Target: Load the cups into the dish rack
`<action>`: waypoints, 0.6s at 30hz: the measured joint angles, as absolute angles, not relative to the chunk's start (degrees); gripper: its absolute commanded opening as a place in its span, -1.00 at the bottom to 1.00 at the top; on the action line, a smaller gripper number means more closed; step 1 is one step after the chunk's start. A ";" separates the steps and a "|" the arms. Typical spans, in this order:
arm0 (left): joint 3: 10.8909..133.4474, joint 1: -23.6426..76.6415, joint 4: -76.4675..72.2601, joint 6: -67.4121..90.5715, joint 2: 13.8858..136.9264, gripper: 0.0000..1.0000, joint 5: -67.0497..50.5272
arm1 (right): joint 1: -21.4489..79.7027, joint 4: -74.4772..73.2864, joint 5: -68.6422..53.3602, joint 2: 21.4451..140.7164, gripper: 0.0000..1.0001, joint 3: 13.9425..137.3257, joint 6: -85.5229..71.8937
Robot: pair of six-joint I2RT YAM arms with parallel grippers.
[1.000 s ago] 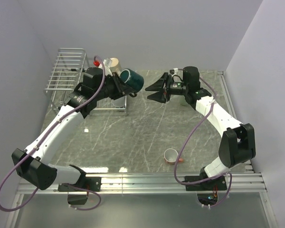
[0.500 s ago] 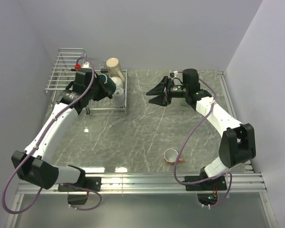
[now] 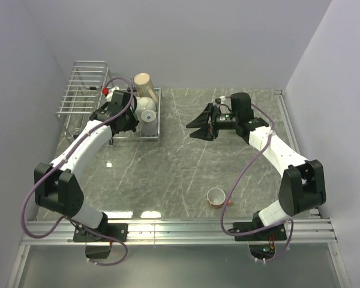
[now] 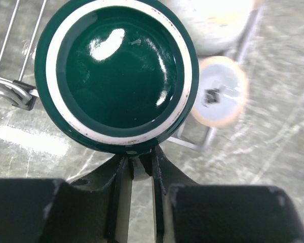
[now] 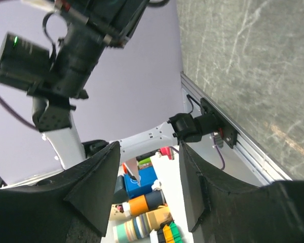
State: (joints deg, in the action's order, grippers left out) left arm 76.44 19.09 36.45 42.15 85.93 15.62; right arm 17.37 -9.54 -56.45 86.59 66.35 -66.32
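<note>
A dark green cup (image 4: 116, 71) fills the left wrist view, its round face ringed in white. My left gripper (image 4: 140, 161) is shut on its handle, low over the dish rack (image 3: 84, 90). From above, that gripper (image 3: 131, 115) sits at the rack's flat tray and mostly hides the cup. A tall beige cup (image 3: 143, 81) and two pale cups (image 3: 149, 114) stand in the tray beside it. A small orange-red cup (image 3: 216, 196) rests on the table near the front. Over the table's middle my right gripper (image 3: 198, 123) is open and empty, turned on its side (image 5: 148, 147).
The rack's tall barred section (image 3: 87, 75) rises at the back left by the wall. A rack wire and clip (image 4: 12, 91) lie just left of the held cup. A metal rail (image 3: 186, 228) runs along the near table edge, past the arm bases.
My left gripper has carried the dark green cup leftward and down, from beside the rack to over its tray. The right gripper has stayed open and nearly still.
</note>
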 measured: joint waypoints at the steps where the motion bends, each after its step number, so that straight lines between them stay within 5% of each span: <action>1: 76.16 19.05 36.25 42.59 86.76 -0.99 16.10 | 17.37 -10.17 -56.38 86.30 0.14 66.00 -65.98; 18: 72.40 18.33 27.16 46.68 95.46 -0.99 19.70 | 17.34 -18.00 -55.07 83.40 0.11 63.29 -59.70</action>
State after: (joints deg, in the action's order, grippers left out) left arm 72.40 18.33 27.16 46.68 95.46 19.70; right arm 17.34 -18.00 -55.07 83.40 63.29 -59.70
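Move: The left hand already holds the dark green cup bottom up; the free place it is taken to in the rack's lower tray lies about 7 cm ahead and 11 cm below that hand. The pale blue cup stands roughly 6 cm ahead and 7 cm to the right, the white cup about 12 cm ahead and 7 cm right, both about 11 cm lower. From the right hand that place is some 14 cm ahead, 27 cm left and 18 cm below. Downward, slowing as it goes, the left hand lowers the upturned green cup about 7 cm into the rack's lower tray, easing some 3 cm forward to bring it in beside the pale blue cup. The wrist turns slightly counter-clockwise and the fingers keep their hold on the cup's handle. The empty right hand backs off and sinks about 3 cm, staying partly open. ##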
